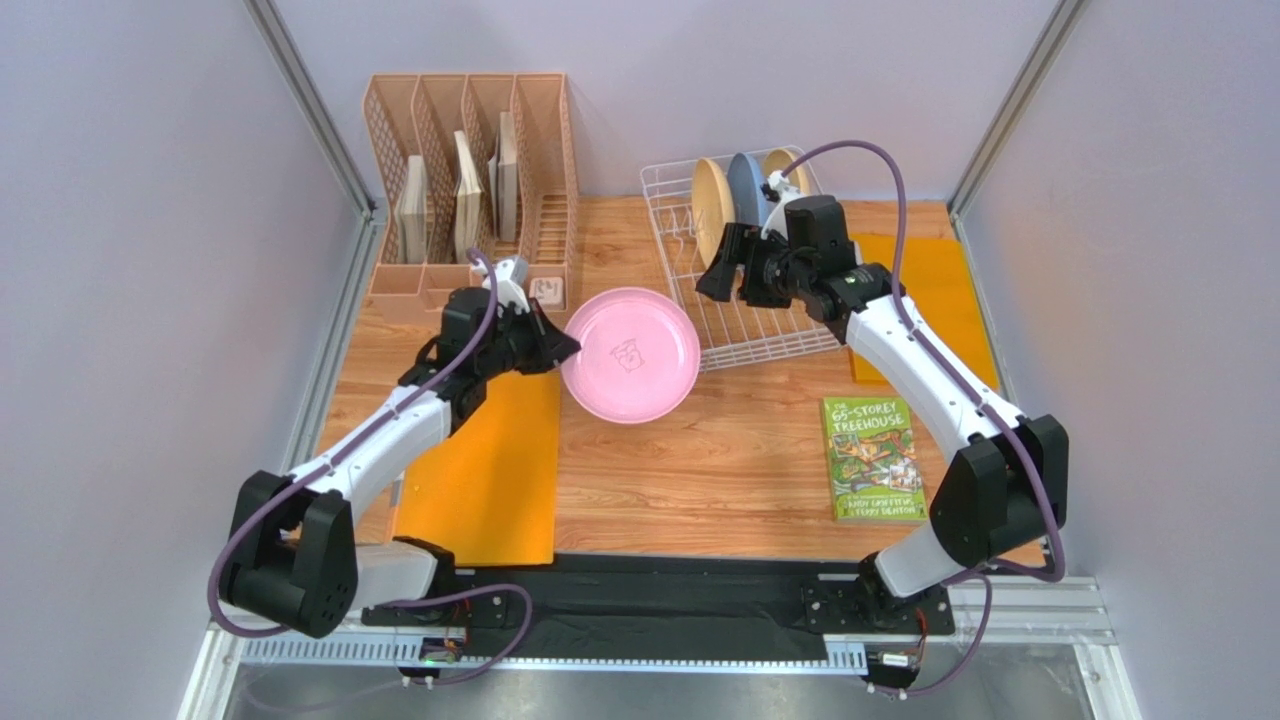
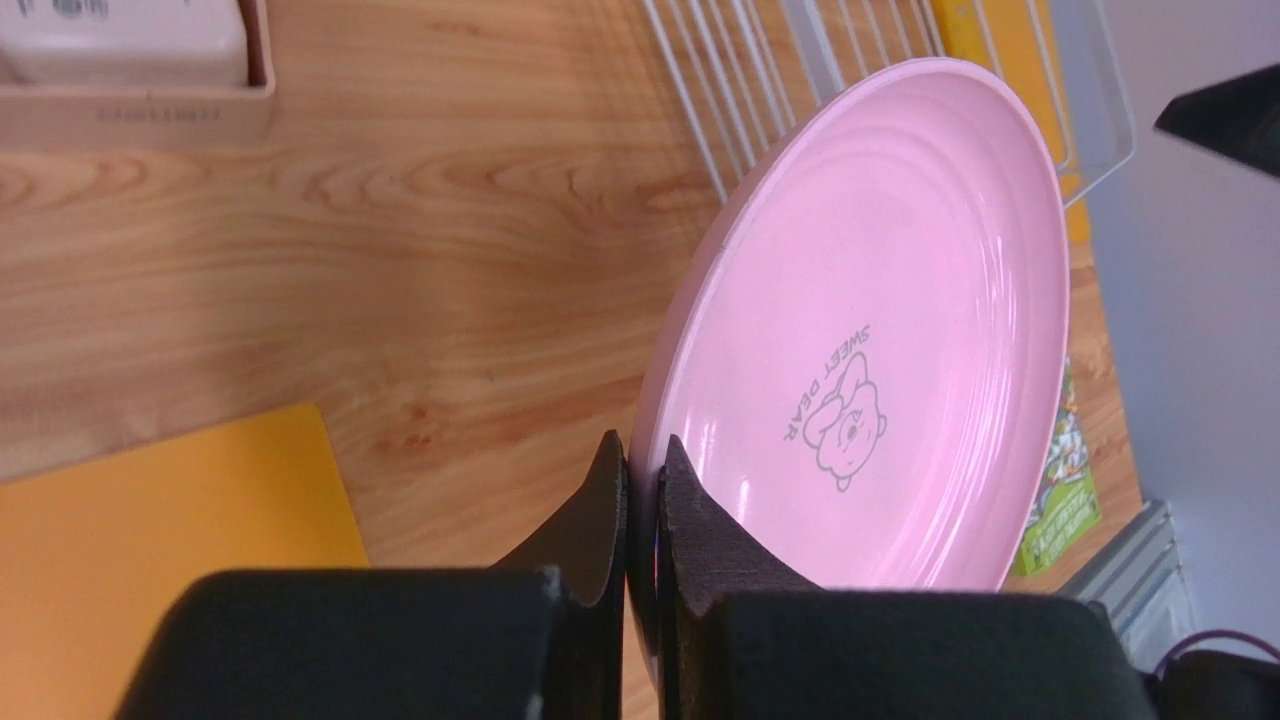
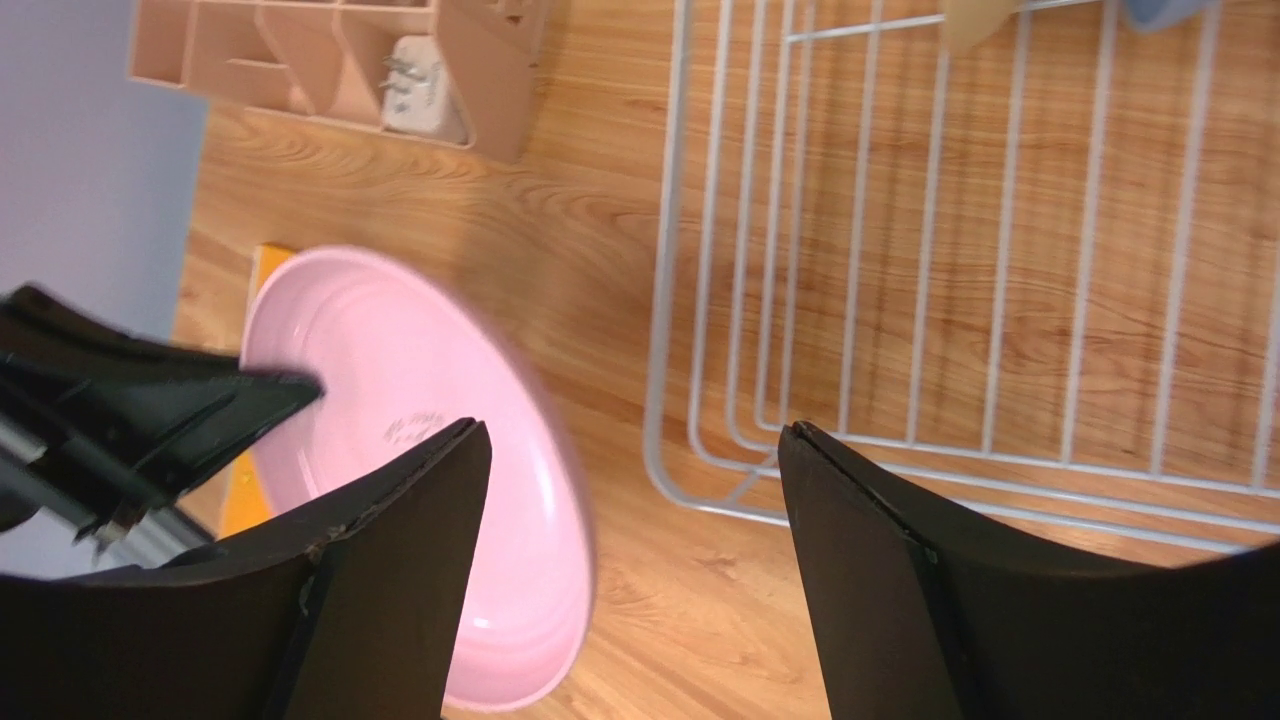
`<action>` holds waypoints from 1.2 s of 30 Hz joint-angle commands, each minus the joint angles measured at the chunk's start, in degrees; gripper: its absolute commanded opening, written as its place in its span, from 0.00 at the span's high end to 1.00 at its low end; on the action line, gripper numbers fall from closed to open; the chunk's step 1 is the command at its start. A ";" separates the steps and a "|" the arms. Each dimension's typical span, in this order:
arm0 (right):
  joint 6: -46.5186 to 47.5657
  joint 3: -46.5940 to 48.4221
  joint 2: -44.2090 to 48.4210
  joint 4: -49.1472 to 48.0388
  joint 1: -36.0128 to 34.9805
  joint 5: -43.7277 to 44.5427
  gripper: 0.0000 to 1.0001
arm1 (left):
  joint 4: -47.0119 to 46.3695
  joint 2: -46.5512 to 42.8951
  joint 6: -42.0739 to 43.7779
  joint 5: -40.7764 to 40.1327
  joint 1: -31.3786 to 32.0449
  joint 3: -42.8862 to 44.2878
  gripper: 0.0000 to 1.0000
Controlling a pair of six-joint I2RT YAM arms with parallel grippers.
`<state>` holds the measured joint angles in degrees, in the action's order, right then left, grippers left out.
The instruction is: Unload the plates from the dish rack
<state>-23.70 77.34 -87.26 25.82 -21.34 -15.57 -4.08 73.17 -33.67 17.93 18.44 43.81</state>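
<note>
The pink plate (image 1: 631, 356) hangs tilted over the wood just left of the dish rack (image 1: 751, 338). My left gripper (image 1: 559, 345) is shut on its left rim. In the left wrist view the gripper (image 2: 639, 450) pinches the edge of the pink plate (image 2: 902, 300), bear mark facing up. My right gripper (image 1: 732, 278) stands open and empty over the rack's left side. In the right wrist view it (image 3: 631, 435) is apart from the pink plate (image 3: 376, 345), beside the rack (image 3: 661, 225). Yellow (image 1: 711, 191), blue (image 1: 744, 183) and cream (image 1: 781, 165) plates stand upright in the rack's back.
A peach slotted organizer (image 1: 473, 165) holding beige boards stands at the back left. Orange mats (image 1: 481, 465) lie under the left arm and right of the rack (image 1: 924, 300). A green book (image 1: 872, 458) lies at the front right.
</note>
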 commanded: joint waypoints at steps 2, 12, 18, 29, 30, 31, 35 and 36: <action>3.84 3.60 -1.06 3.09 0.86 7.75 0.24 | 6.97 -5.92 1.50 3.07 0.64 -5.04 1.00; 4.11 6.85 -4.84 3.79 2.27 11.08 0.24 | 6.36 -8.22 2.20 0.70 0.90 -13.66 1.00; 4.28 11.34 -8.71 3.97 2.80 11.79 0.24 | 0.48 -3.12 1.86 -0.70 0.90 -15.86 1.00; 7.35 19.16 -16.53 5.38 2.97 20.31 0.25 | -6.82 4.79 0.80 -4.75 1.16 -17.27 0.91; 7.79 20.90 -17.23 5.64 2.97 21.97 0.25 | -7.08 5.23 0.89 -4.75 1.16 -17.18 0.84; 8.75 21.62 -18.54 5.73 2.89 22.69 0.26 | -7.17 5.93 0.97 -4.92 1.34 -16.83 0.80; 10.61 26.88 -22.50 6.78 2.80 24.10 0.27 | -7.00 7.34 1.24 -5.98 1.51 -15.86 0.59; 10.87 28.29 -23.21 7.31 2.80 24.53 0.27 | -6.82 7.52 1.33 -6.24 1.51 -15.69 0.57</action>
<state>-15.99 99.18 -107.74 32.67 -18.55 5.13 -9.72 79.61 -33.15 14.20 19.53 26.59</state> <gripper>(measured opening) 0.738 0.393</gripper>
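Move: Below the left hand, which holds the pink plate by its left rim, the bare table spot for it lies about 8 cm back, 6 cm right and 15 cm down; the orange folder is 14 cm back, 17 cm left, and the white box 13 cm ahead, 6 cm left. From the empty right hand, the left cream plate stands some 16 cm ahead, 2 cm left and 9 cm lower; the blue plate is about 5 cm right of that plate. Lowering the pink plate about 14 cm, the left hand first draws back some 8 cm, then sinks nearly straight onto the table beside the folder, tipping down some 15 degrees before its fingers part around the rim. Meanwhile the right hand, still open, goes about 11 cm forward and 6 cm right over the rack towards the standing plates, turning clockwise. ##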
